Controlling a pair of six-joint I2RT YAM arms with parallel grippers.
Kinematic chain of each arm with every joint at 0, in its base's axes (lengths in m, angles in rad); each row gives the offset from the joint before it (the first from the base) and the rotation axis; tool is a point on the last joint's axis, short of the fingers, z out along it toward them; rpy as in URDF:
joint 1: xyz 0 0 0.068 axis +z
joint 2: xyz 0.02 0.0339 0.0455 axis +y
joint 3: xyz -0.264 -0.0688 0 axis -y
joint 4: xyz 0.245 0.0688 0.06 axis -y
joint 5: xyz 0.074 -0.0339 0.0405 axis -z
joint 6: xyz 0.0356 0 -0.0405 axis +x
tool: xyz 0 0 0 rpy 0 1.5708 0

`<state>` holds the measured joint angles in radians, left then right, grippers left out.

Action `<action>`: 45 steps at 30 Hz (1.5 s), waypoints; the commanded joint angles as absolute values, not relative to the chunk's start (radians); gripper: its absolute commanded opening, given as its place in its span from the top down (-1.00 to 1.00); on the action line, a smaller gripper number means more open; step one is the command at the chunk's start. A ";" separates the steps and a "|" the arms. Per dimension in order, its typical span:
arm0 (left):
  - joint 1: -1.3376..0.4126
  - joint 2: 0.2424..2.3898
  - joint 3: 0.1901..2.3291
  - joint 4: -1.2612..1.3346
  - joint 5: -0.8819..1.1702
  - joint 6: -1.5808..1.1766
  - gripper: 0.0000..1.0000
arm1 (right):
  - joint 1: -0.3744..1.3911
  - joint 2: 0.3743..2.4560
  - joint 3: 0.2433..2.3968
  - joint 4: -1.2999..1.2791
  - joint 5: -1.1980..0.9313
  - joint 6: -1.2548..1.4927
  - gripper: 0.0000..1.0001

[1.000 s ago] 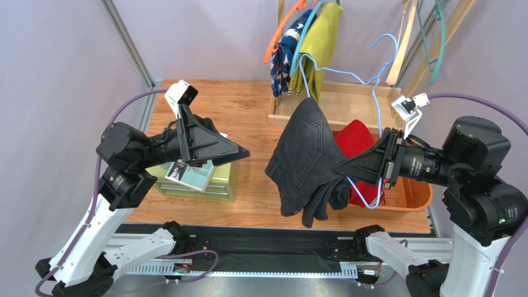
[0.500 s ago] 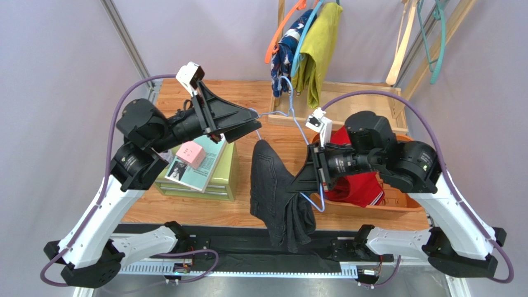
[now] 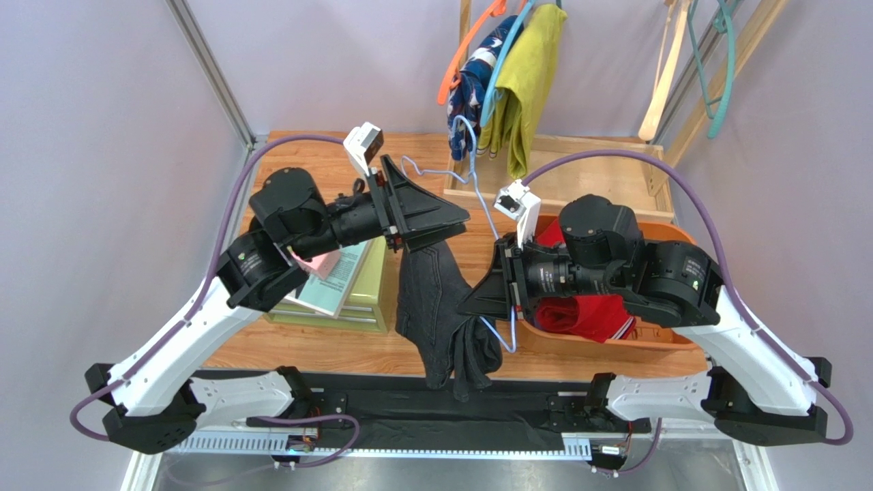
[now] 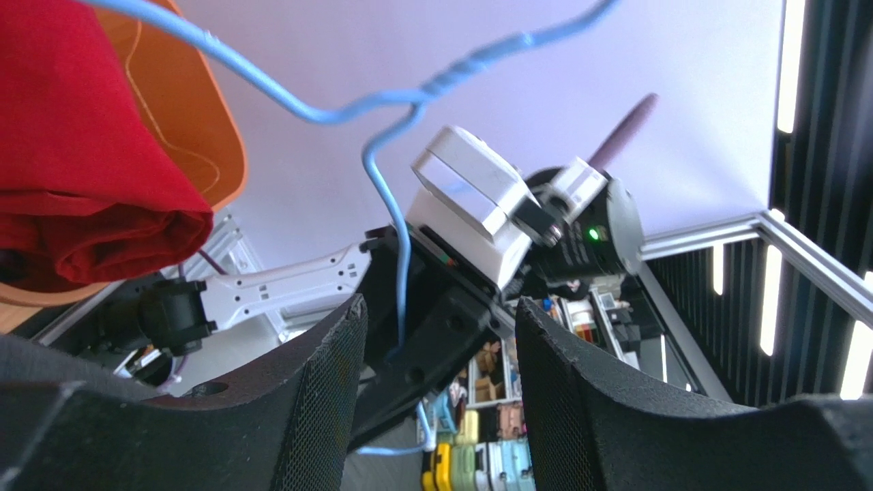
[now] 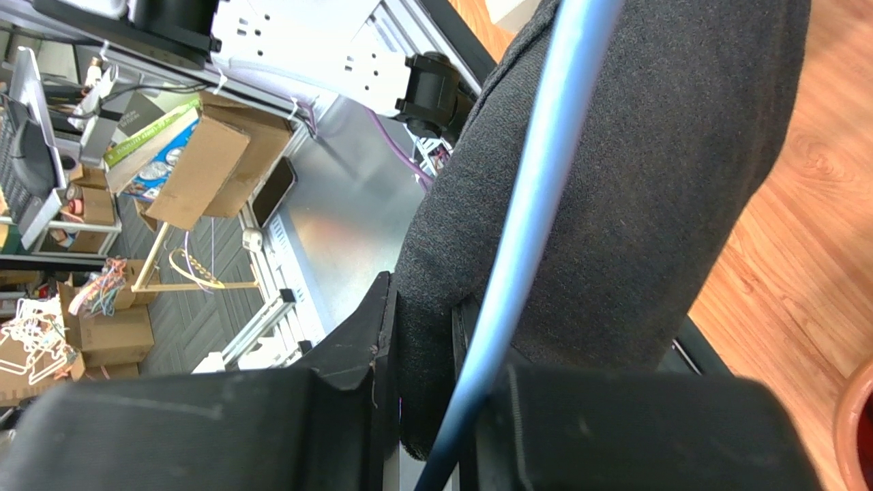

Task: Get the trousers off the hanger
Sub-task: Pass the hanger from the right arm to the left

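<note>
Black trousers (image 3: 439, 307) hang off a light-blue wire hanger (image 3: 509, 329) above the table's near middle. My right gripper (image 3: 468, 303) is shut on the black cloth (image 5: 635, 184), and the hanger wire (image 5: 533, 205) runs along its jaws (image 5: 430, 327). My left gripper (image 3: 459, 219) sits at the hanger's upper part, open, with the thin wire (image 4: 400, 235) still just beyond its fingertips. Red trousers (image 3: 574, 312) lie in the orange basket (image 3: 676, 332). Navy patterned trousers (image 3: 474, 92) and yellow-green trousers (image 3: 530, 72) hang at the back.
A green drawer box (image 3: 364, 299) with a booklet and a pink block stands under the left arm. A wooden rack base (image 3: 605, 174) sits behind the basket. Empty hangers (image 3: 717, 61) hang at the back right. The red cloth (image 4: 82, 153) shows in the left wrist view.
The right arm carried the hanger and black trousers left and nearer. The left arm swung right to the hanger's top, and its jaws narrowed.
</note>
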<state>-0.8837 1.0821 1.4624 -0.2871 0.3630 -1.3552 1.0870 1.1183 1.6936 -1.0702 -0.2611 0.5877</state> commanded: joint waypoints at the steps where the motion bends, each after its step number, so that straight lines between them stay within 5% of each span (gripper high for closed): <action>1: -0.907 1.129 1.489 -0.239 0.348 -1.333 -0.21 | 1.130 1.091 1.694 -0.890 -0.213 0.606 1.00; 11: -0.911 1.141 1.463 -0.221 0.337 -1.338 -0.03 | 1.210 1.118 1.698 -0.882 -0.167 0.626 1.00; 20: -0.911 1.094 1.401 -0.189 0.339 -1.364 0.51 | 1.278 1.180 1.759 -0.905 -0.114 0.615 1.00; 22: -0.911 1.078 1.385 -0.186 0.324 -1.368 0.85 | 1.284 1.181 1.763 -0.910 -0.101 0.615 0.99; 24: -0.911 1.062 1.384 -0.195 0.316 -1.365 1.00 | 1.284 1.174 1.759 -0.917 -0.069 0.617 0.73; 31: -0.910 1.014 1.385 -0.183 0.328 -1.423 1.00 | 1.284 1.122 1.747 -0.943 -0.034 0.604 -0.25; 37: -0.896 0.988 1.443 -0.219 0.356 -1.424 1.00 | 1.284 1.016 1.694 -0.951 -0.002 0.531 -0.81; 45: -0.877 0.930 1.431 -0.149 0.388 -1.558 1.00 | 1.284 0.924 1.548 -0.914 0.147 0.267 -0.98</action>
<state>-0.8825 0.9981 1.3830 -0.3229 0.3573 -1.4517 1.2804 0.9363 1.6527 -0.9665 0.0639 0.4686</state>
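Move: The blue hanger's neck, where its wires fork below the hook, is about 4 cm ahead and 5 cm right of the left hand, nearly level. From that hand, the black trousers' middle hangs about 8 cm back, level sideways and 15 cm down. The right hand already holds the hanger's side; from it, the left gripper is roughly 8 cm ahead, 4 cm left and 9 cm up, and the orange basket 16 cm ahead, 28 cm right and 33 cm down. The hanger, still pinched by the right gripper, is brought about 3 cm left and slightly back and down, while the left hand reaches about 3 cm right and down and shuts on its neck by the fork. Then the right fingers open wide and let go, backing off some 7 cm right and up, tilting; the left draws back left and a little towards the base, keeping its pinch. ##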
